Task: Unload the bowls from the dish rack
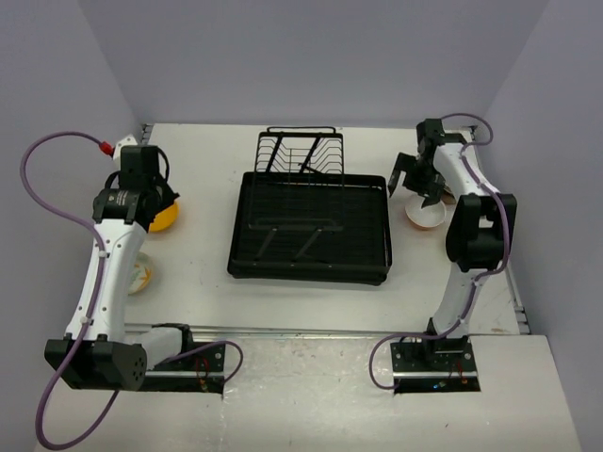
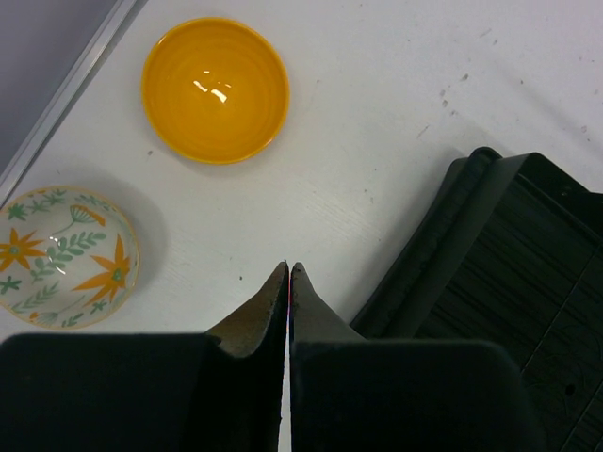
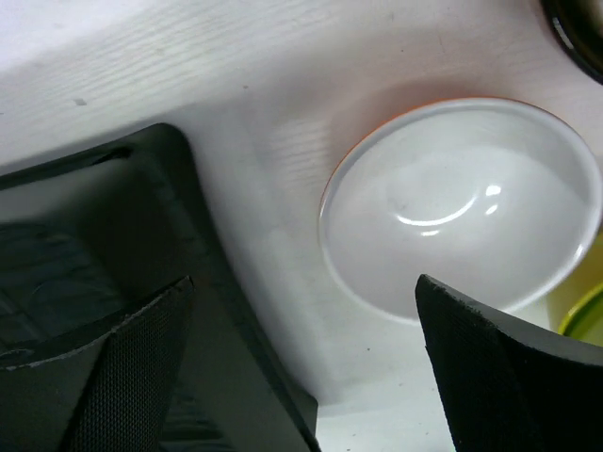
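The dish rack, a black tray (image 1: 311, 268) joined to a wire rack (image 1: 300, 151), sits mid-table, and I see no bowl in its slots. A yellow-orange bowl (image 2: 215, 89) and a white floral bowl (image 2: 66, 256) stand on the table left of it, also seen from above as the yellow-orange bowl (image 1: 166, 218) and the floral bowl (image 1: 141, 273). My left gripper (image 2: 287, 268) hangs above them, shut and empty. Right of the tray, a bowl with a white inside and an orange-red rim (image 3: 462, 212) rests on the table. My right gripper (image 3: 303, 282) hovers open just over its near-left edge, holding nothing.
The tray's corner (image 3: 113, 217) lies under the right gripper's left finger. A lime-green rim (image 3: 586, 315) and a dark bowl's edge (image 3: 579, 28) crowd the white-inside bowl. The red-and-white thing at the far left is part of my left arm. The table's left edge (image 2: 66, 94) runs near the yellow-orange bowl.
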`<state>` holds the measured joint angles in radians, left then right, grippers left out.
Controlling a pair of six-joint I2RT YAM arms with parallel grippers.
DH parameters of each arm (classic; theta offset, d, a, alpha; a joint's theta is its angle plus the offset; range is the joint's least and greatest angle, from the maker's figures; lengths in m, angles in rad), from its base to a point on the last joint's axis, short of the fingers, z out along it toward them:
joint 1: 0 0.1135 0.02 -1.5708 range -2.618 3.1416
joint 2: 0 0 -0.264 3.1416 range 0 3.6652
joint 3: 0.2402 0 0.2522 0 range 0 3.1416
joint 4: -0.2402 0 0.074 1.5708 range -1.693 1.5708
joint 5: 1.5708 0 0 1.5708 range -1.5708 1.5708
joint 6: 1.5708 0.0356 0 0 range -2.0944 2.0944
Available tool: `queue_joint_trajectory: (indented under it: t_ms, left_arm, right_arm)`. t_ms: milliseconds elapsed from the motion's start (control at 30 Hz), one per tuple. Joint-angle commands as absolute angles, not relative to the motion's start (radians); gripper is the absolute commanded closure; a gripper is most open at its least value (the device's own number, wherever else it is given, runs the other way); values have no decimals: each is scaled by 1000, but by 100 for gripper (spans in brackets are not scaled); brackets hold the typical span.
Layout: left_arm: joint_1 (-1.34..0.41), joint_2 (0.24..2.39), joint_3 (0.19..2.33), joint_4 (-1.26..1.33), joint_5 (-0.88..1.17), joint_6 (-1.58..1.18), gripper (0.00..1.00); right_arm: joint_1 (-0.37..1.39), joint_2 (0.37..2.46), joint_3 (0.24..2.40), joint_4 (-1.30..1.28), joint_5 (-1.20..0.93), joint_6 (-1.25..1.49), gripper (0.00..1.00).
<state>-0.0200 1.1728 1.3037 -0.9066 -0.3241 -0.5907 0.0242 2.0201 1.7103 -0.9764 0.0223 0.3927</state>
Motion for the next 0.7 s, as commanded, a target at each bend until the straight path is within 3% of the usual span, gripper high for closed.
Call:
queue_joint_trajectory:
  t_ms: [0, 67, 167, 200, 233, 267, 333, 467, 500, 667]
  left_arm:
    - [-17, 1150, 1287, -890, -362, -557, 100]
    - [-21, 1150, 1287, -885, -367, -551, 97]
    - [-26, 1147, 1290, -877, -370, -543, 73]
    - [-28, 1147, 1292, -876, -368, -538, 58]
    - [-28, 1149, 1295, -874, -367, -538, 53]
    - [-31, 1149, 1295, -874, -370, -535, 42]
    - [-34, 1147, 1298, -871, -371, -532, 34]
    - [-40, 1146, 1305, -871, -374, -522, 4]
    - [-41, 1144, 1305, -871, -376, -520, 0]
    - [-51, 1138, 1315, -871, -383, -512, 0]
  right_arm:
    - [40, 1843, 1732, -980, 18, 390, 1]
    - [49, 1795, 1721, -976, 12, 374, 1]
    - [61, 1694, 1683, -960, -15, 362, 1]
    - [64, 1666, 1657, -951, -23, 359, 1]
    - [74, 1620, 1648, -947, -23, 357, 1]
    - [77, 1599, 1623, -942, -34, 356, 1]
    - [80, 1536, 1600, -928, -64, 353, 1]
    - [80, 1430, 1522, -907, -104, 345, 1]
    - [80, 1408, 1508, -902, -106, 347, 1]
    - [80, 1205, 1392, -865, -45, 377, 1]
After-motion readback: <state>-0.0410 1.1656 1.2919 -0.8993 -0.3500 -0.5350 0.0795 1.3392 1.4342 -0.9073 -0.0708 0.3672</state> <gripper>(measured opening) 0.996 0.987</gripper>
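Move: The orange bowl with the white inside, just set down, stands about 5 cm to the right of the right hand, 2 cm back and 5 cm lower. The brown patterned bowl is roughly 14 cm right and 5 cm ahead of that hand, the lime bowl stack 15 cm right and 8 cm back, the empty dish rack's middle 25 cm left and 6 cm back. From the left hand the orange bowl lies some 63 cm right, 9 cm ahead and 22 cm lower. No new contact: with its fingers already wide open, the right hand climbs about 16 cm away from the orange bowl, then draws back some 8 cm with a slight leftward drift, the fingers tilting up some 25 degrees to point more forward. The left hand stays hovering in place and spreads its shut fingers fully, gripping nothing. ##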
